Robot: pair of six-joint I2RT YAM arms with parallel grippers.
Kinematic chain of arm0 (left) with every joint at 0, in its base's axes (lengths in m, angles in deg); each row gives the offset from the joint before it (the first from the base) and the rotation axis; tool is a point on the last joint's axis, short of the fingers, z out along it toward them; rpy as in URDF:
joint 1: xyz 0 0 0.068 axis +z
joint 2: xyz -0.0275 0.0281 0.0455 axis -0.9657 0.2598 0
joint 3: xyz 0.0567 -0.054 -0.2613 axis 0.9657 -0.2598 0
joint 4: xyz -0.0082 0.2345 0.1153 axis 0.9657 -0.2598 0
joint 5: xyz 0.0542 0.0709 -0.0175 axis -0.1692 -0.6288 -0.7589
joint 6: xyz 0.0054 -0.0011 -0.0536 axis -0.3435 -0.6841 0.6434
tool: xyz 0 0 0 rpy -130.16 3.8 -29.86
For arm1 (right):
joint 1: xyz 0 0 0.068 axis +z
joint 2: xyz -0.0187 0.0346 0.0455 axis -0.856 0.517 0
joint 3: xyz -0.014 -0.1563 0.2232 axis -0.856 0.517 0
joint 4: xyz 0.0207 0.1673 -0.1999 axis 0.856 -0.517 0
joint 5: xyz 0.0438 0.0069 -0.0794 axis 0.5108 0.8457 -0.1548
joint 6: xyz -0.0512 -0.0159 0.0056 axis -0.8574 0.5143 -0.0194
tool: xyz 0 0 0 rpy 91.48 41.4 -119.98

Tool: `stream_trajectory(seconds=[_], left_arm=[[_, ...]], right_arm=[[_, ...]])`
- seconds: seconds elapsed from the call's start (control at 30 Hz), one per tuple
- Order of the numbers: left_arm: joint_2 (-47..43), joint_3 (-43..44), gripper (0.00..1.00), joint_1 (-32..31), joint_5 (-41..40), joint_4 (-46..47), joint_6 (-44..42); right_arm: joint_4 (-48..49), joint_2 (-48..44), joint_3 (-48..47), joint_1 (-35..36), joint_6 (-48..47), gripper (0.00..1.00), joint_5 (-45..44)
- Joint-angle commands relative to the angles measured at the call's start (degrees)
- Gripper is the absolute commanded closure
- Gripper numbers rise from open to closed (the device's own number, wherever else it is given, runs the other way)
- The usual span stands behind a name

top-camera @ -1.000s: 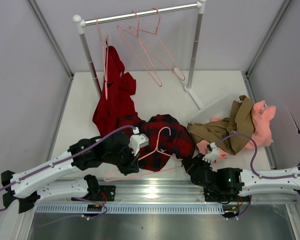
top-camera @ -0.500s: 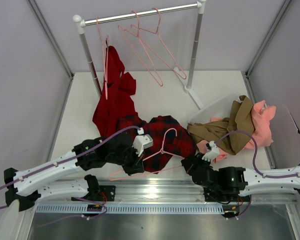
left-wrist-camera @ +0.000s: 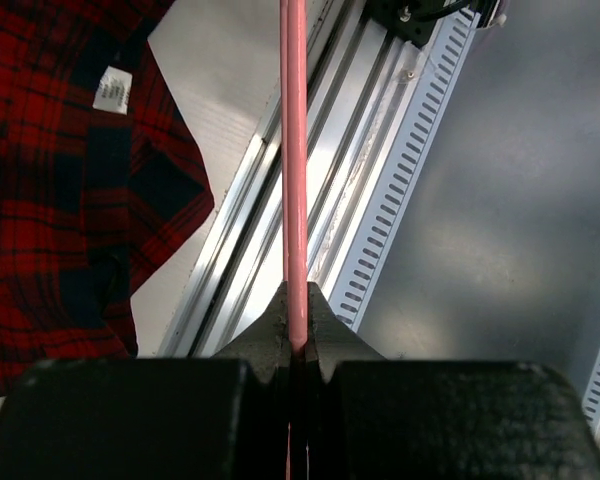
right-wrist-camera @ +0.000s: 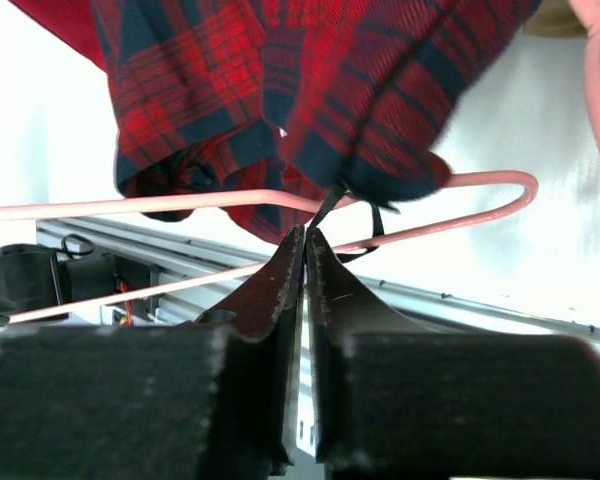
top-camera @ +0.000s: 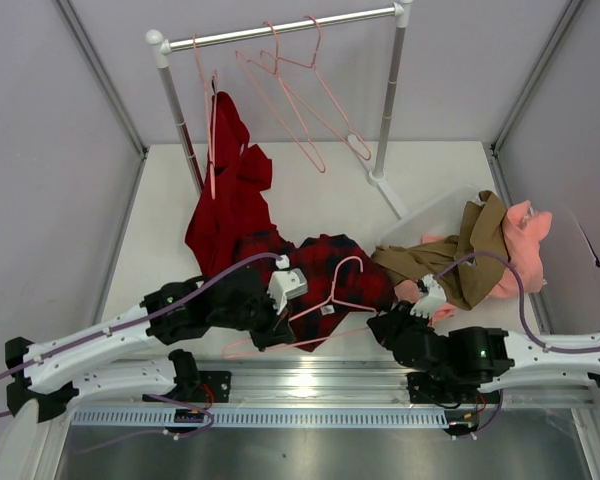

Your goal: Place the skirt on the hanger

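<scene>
The red and navy plaid skirt (top-camera: 325,270) lies crumpled at the table's near middle, also seen in the left wrist view (left-wrist-camera: 50,180) and the right wrist view (right-wrist-camera: 280,90). The pale-pink hanger (top-camera: 332,300) rests over the skirt, its hook toward the back. My left gripper (top-camera: 271,338) is shut on the hanger's long bar (left-wrist-camera: 294,150), which runs straight out from the jaws (left-wrist-camera: 297,325). My right gripper (top-camera: 386,325) is shut at its tips (right-wrist-camera: 305,238) on a thin black loop of the skirt, just under the hanger's bent end (right-wrist-camera: 480,200).
A clothes rail (top-camera: 280,28) at the back carries more pink hangers (top-camera: 300,110) and a plain red garment (top-camera: 230,190). A clear bin (top-camera: 430,212) with tan and pink clothes (top-camera: 480,250) sits at the right. A metal track (top-camera: 310,385) runs along the near edge.
The left arm has shifted to the right. The hanger's hook and the skirt's near edge have moved right with it, and the right gripper has risen toward the skirt's edge.
</scene>
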Motion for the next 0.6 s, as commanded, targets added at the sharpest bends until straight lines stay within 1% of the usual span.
stream_trajectory(seconds=[0.0,0.07,0.1,0.17,0.2,0.23,0.27,0.3,0.4,0.5,0.57], left_arm=[[-2.2,1.7,1.0,-0.7,1.0,7.0,-2.6],[-1.6,2.7,1.0,-0.6,0.8,8.0,-3.1],[-1.3,3.2,1.0,-0.6,0.7,8.5,-3.8],[-0.2,3.8,1.0,-0.6,-0.2,10.1,-4.5],[0.1,4.3,1.0,-0.6,-0.7,10.7,-4.8],[0.5,4.5,1.0,-0.6,-1.1,11.2,-4.8],[1.0,4.8,1.0,-0.6,-1.8,12.7,-4.7],[1.2,5.0,1.0,-0.6,-2.8,13.4,-4.7],[1.5,5.9,1.0,-0.7,-4.2,16.1,-4.9],[1.7,7.3,1.0,-0.7,-7.4,17.6,-5.6],[1.8,9.4,1.0,-0.8,-11.7,17.8,-6.2]], right_arm=[[-7.8,-1.0,-6.3,0.6,-0.3,0.8,0.1],[-10.8,-1.3,-11.5,0.6,-2.8,0.68,0.7],[-13.8,-1.1,-13.4,0.7,-3.6,0.59,1.2],[-16.3,-0.9,-18.5,0.6,-4.9,0.52,1.3],[-18.5,-0.9,-20.1,0.6,-5.2,0.47,1.2],[-19.5,-0.9,-21.5,0.7,-5.4,0.46,0.6],[-20.2,-1.4,-24.1,0.7,-5.9,0.41,0.4],[-22.1,-1.5,-25.4,0.7,-5.8,0.4,-0.1],[-23.8,-2.2,-29.9,0.6,-7.3,0.38,-1.8],[-26.2,-2.2,-34.2,0.7,-8.5,0.36,-4.1],[-27.6,-1.8,-36.0,0.6,-8.7,0.36,-6.1]])
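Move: The skirt's black strap is looped over the hanger near its right end, still pinched between the right fingers. That end sticks out about 6 cm to the right hand's right and 3 cm ahead, roughly level. The bulk of the skirt lies some 10 cm ahead, 15 cm left and 10 cm below; the brown cloth about 14 cm ahead, 18 cm right and 12 cm lower. From the left hand, gripping the hanger's bars, the right end is roughly 27 cm right, 7 cm ahead and 5 cm lower. The skirt's strap is let go on the hanger: the right fingers open wide and that hand climbs clear by about 15 cm, drifting some 4 cm right. The left hand keeps its pinch on the hanger and raises it about 5 cm while carrying it forward and right, tilting some 15 degrees so its fingertips lift towards the far end. ##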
